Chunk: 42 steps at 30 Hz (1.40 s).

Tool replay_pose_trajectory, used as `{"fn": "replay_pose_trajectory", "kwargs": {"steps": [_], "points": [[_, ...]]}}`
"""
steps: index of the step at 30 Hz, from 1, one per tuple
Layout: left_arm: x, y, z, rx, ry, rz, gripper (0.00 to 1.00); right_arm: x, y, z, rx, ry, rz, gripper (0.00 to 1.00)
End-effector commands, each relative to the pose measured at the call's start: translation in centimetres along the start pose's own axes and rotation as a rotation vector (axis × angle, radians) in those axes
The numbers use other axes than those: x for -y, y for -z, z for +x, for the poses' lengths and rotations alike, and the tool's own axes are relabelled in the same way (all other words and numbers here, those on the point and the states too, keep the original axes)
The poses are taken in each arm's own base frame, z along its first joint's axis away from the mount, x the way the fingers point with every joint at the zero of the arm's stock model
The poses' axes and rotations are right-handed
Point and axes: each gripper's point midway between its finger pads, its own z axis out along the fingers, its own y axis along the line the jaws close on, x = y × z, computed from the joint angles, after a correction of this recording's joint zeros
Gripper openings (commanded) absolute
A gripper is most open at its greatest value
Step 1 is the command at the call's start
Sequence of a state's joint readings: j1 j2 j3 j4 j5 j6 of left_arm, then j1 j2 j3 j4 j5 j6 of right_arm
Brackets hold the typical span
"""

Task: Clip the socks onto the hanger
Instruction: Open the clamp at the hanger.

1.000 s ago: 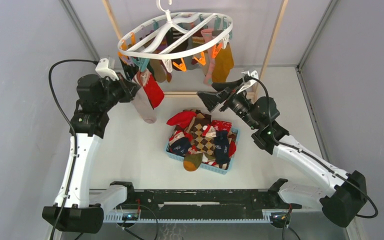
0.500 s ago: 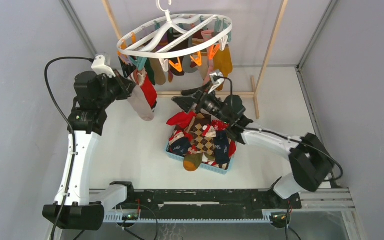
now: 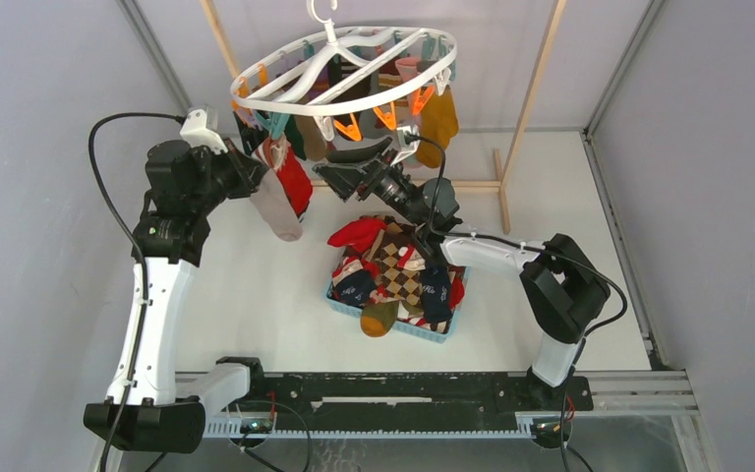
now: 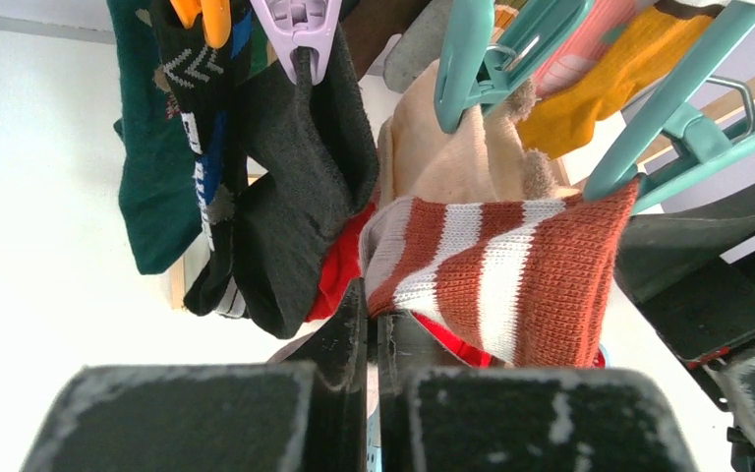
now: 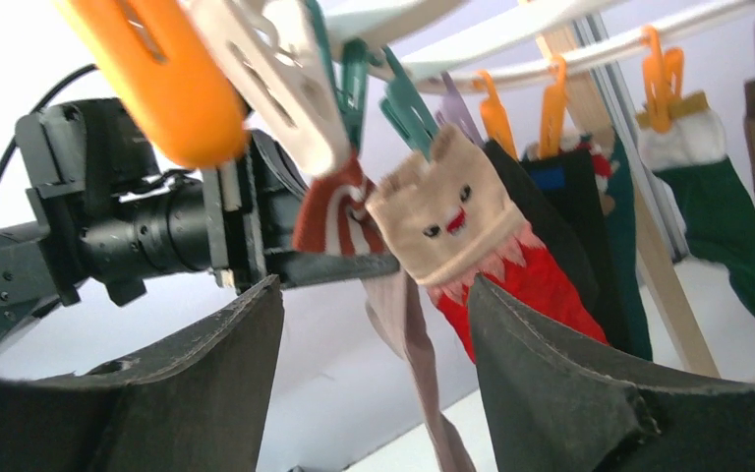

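Observation:
The white oval hanger (image 3: pixel 344 64) hangs at the back with several socks clipped to it. My left gripper (image 3: pixel 254 169) is raised to its left rim, shut on a sock with a rust-and-white striped cuff (image 4: pixel 511 275); the sock's pinkish foot (image 3: pixel 277 208) dangles below. Teal clips (image 4: pixel 467 59) hang just above that cuff. My right gripper (image 3: pixel 339 165) is under the hanger, just right of that sock. It stands open, and the dangling sock (image 5: pixel 413 344) shows between its fingers (image 5: pixel 246 334), farther off. More socks fill the blue basket (image 3: pixel 423 332).
Light wooden frame poles (image 3: pixel 541 69) stand behind the hanger, with a wooden bar on the table under it. Orange (image 5: pixel 147 69) and white (image 5: pixel 275 69) clips hang close above the right wrist camera. A red sock with a beige cat-face cuff hangs beside the held sock.
The right arm has swung left from the right side of the table to under the hanger, close to the held sock, and its jaws have narrowed a little. The left gripper holds still.

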<state>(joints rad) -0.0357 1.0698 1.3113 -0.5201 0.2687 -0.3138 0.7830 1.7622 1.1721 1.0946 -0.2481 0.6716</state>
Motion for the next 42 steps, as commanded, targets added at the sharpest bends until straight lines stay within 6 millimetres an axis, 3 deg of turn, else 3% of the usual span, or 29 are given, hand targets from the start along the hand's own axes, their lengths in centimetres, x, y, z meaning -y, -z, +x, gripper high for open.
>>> {"fn": "replay_pose_trajectory", "kwargs": {"steps": [1, 10, 16, 24, 33, 42], "points": [[0.5, 1.1, -2.3, 0.055, -0.016, 0.001, 0.0, -3.9, -1.7, -4.1, 0.142, 0.087, -0.118, 0.74], [1.0, 1.2, -2.2, 0.05, -0.01, 0.025, 0.0, -3.8, -1.8, -6.0, 0.201, 0.157, -0.091, 0.66], [1.6, 1.5, -2.5, 0.053, -0.006, 0.049, 0.0, -4.7, -2.7, -6.9, 0.215, 0.352, -0.048, 0.57], [1.9, 2.1, -2.8, 0.063, -0.01, 0.06, 0.0, -4.6, -2.7, -8.0, 0.249, 0.523, 0.065, 0.53], [2.3, 2.3, -3.0, 0.07, -0.005, 0.071, 0.0, -3.4, -2.7, -9.0, 0.246, 0.559, 0.111, 0.48], [2.4, 2.3, -3.2, 0.071, 0.002, 0.077, 0.0, -4.6, -2.8, -9.1, 0.23, 0.593, 0.067, 0.36]]}}
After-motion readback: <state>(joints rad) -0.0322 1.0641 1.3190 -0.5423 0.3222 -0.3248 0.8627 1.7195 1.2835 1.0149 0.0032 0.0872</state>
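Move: About 8 cm above the right hand, 3 cm ahead and level with it sideways, hangs the white clamp. The orange clamp is 4 cm to the right of the white one, at the same distance out and height; the teal clamp is 8 cm to its left. The striped cuff is some 9 cm left of the right hand, 1 cm ahead and 1 cm up. From the left hand, the white clamp is 6 cm ahead, 11 cm right and 9 cm up. Rising about 5 cm, then easing some 2 cm forward and a little right, the open right hand comes up under the white clamp. It rolls about 30 degrees counter-clockwise, seen from behind the hand, still pointing forward-left and up, while the fingers narrow to roughly half their starting gap; contact with the clamp can't be made out. The left hand keeps its pinch on the sock, almost still. ##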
